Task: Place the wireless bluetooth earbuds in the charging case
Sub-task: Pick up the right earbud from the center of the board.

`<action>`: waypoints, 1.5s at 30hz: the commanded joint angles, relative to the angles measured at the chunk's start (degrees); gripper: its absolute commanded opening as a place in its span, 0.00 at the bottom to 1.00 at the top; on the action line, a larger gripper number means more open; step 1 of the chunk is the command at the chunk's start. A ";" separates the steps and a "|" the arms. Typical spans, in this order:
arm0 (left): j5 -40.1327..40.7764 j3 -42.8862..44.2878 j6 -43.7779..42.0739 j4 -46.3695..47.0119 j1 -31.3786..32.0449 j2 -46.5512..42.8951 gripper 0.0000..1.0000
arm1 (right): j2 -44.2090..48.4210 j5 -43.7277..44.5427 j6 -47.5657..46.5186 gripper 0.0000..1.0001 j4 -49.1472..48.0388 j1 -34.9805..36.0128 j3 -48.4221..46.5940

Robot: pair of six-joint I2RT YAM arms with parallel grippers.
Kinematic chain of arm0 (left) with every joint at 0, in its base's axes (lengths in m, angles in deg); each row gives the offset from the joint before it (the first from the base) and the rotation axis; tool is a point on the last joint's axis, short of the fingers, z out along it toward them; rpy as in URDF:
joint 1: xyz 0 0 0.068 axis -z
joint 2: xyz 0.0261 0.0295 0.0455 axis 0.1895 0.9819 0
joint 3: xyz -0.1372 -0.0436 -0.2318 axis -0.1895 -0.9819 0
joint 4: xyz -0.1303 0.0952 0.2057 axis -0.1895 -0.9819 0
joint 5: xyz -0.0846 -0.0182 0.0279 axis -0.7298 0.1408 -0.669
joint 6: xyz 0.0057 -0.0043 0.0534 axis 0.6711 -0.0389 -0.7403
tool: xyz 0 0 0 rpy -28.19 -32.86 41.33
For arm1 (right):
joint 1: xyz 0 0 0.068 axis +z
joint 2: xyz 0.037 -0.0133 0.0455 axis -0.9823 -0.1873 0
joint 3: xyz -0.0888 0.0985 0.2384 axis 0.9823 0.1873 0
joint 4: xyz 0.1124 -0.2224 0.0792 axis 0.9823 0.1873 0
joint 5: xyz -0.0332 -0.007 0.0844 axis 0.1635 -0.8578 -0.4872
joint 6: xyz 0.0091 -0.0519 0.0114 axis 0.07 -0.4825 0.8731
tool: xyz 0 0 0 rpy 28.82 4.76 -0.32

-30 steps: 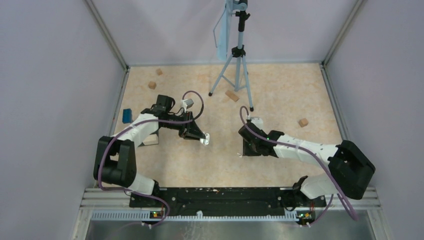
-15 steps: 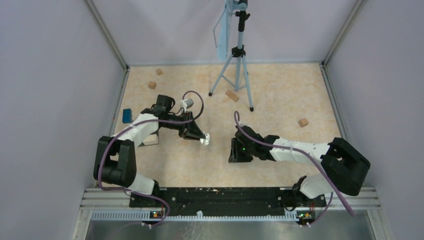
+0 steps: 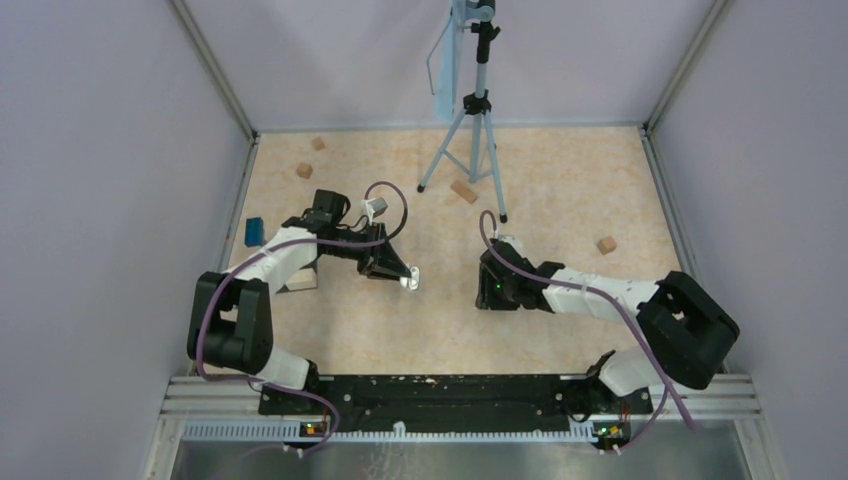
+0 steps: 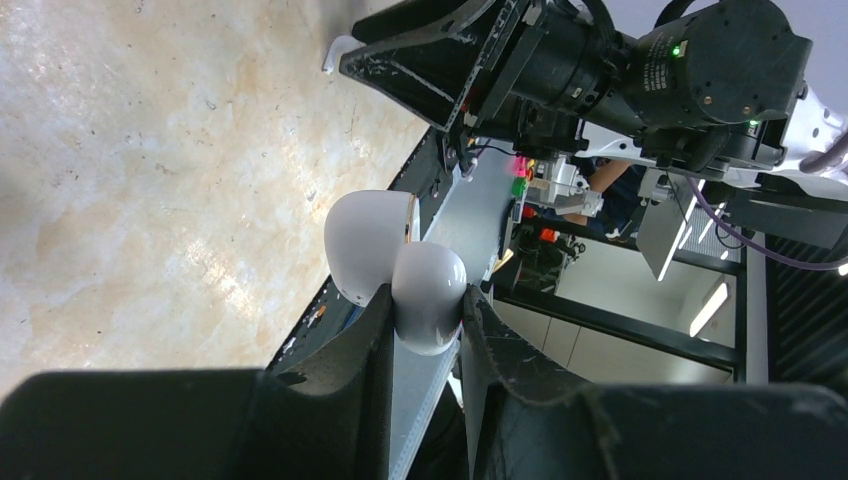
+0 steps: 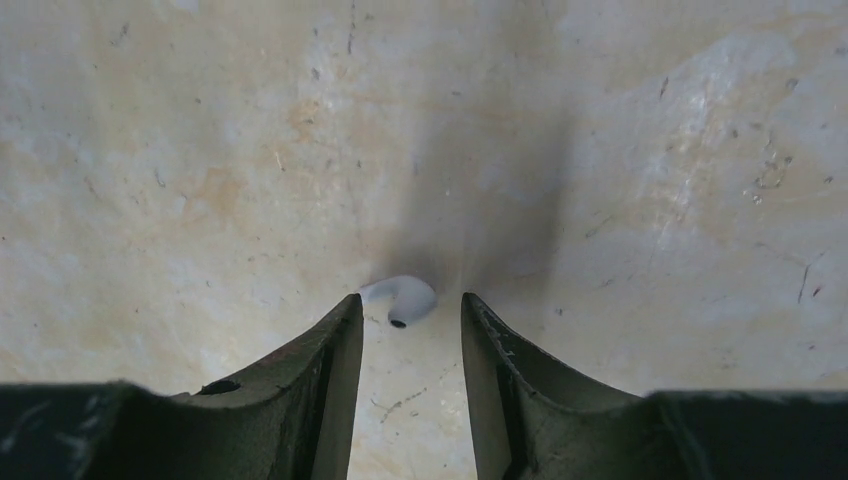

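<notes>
A white charging case point(image 4: 428, 290) with its lid point(image 4: 365, 240) swung open is held off the table, and my left gripper point(image 4: 425, 305) is shut on its body. From above, the case point(image 3: 408, 281) shows as a small white spot at the left fingertips. A single tiny white earbud point(image 5: 403, 298) lies on the table. It sits just at the tips of my right gripper point(image 5: 411, 297), which is open with both fingers apart from the earbud. In the top view the right gripper point(image 3: 488, 297) points down at the table, hiding the earbud.
A tripod point(image 3: 470, 130) stands at the back centre. Tan wooden blocks lie scattered around: one point(image 3: 463, 190) by the tripod's feet, one point(image 3: 606, 244) at the right, two point(image 3: 304, 170) at the back left. A blue object point(image 3: 254, 231) lies by the left wall.
The right arm swung toward the left and near side, then came back, and its jaws opened wider. The left arm and the case stayed still.
</notes>
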 commanded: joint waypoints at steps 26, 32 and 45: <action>-1.60 0.98 -0.70 1.11 0.14 0.26 0.00 | -5.90 3.63 21.41 0.22 8.19 0.61 -7.22; -1.63 1.07 -0.79 1.10 0.14 0.40 0.00 | -4.51 2.88 18.04 0.12 4.45 0.57 -5.18; -1.66 0.29 -1.10 0.76 0.14 -0.07 0.00 | -0.33 -2.29 -10.52 0.03 -7.30 0.57 -0.13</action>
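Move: The right earbud lies practically under the right hand, level with it and only about 1 cm below, between the open fingertips. The open charging case, held by the left hand, is some 13 cm to the right hand's left, 2 cm farther out and 13 cm higher. The nearest tripod foot stands roughly 20 cm ahead and 6 cm to the right. From the left hand, the earbud lies about 14 cm right, 2 cm back and 14 cm down. The right earbud gets pinched between the right fingertips: low over the table, the hand slips forward about 1.5 cm, comes back and slightly right, and turns roughly 20 degrees clockwise as the fingers close. Keeping that pinch, it shifts about 1.5 cm left and turns back counter-clockwise, without rising. The left hand stays put, still holding the case. ##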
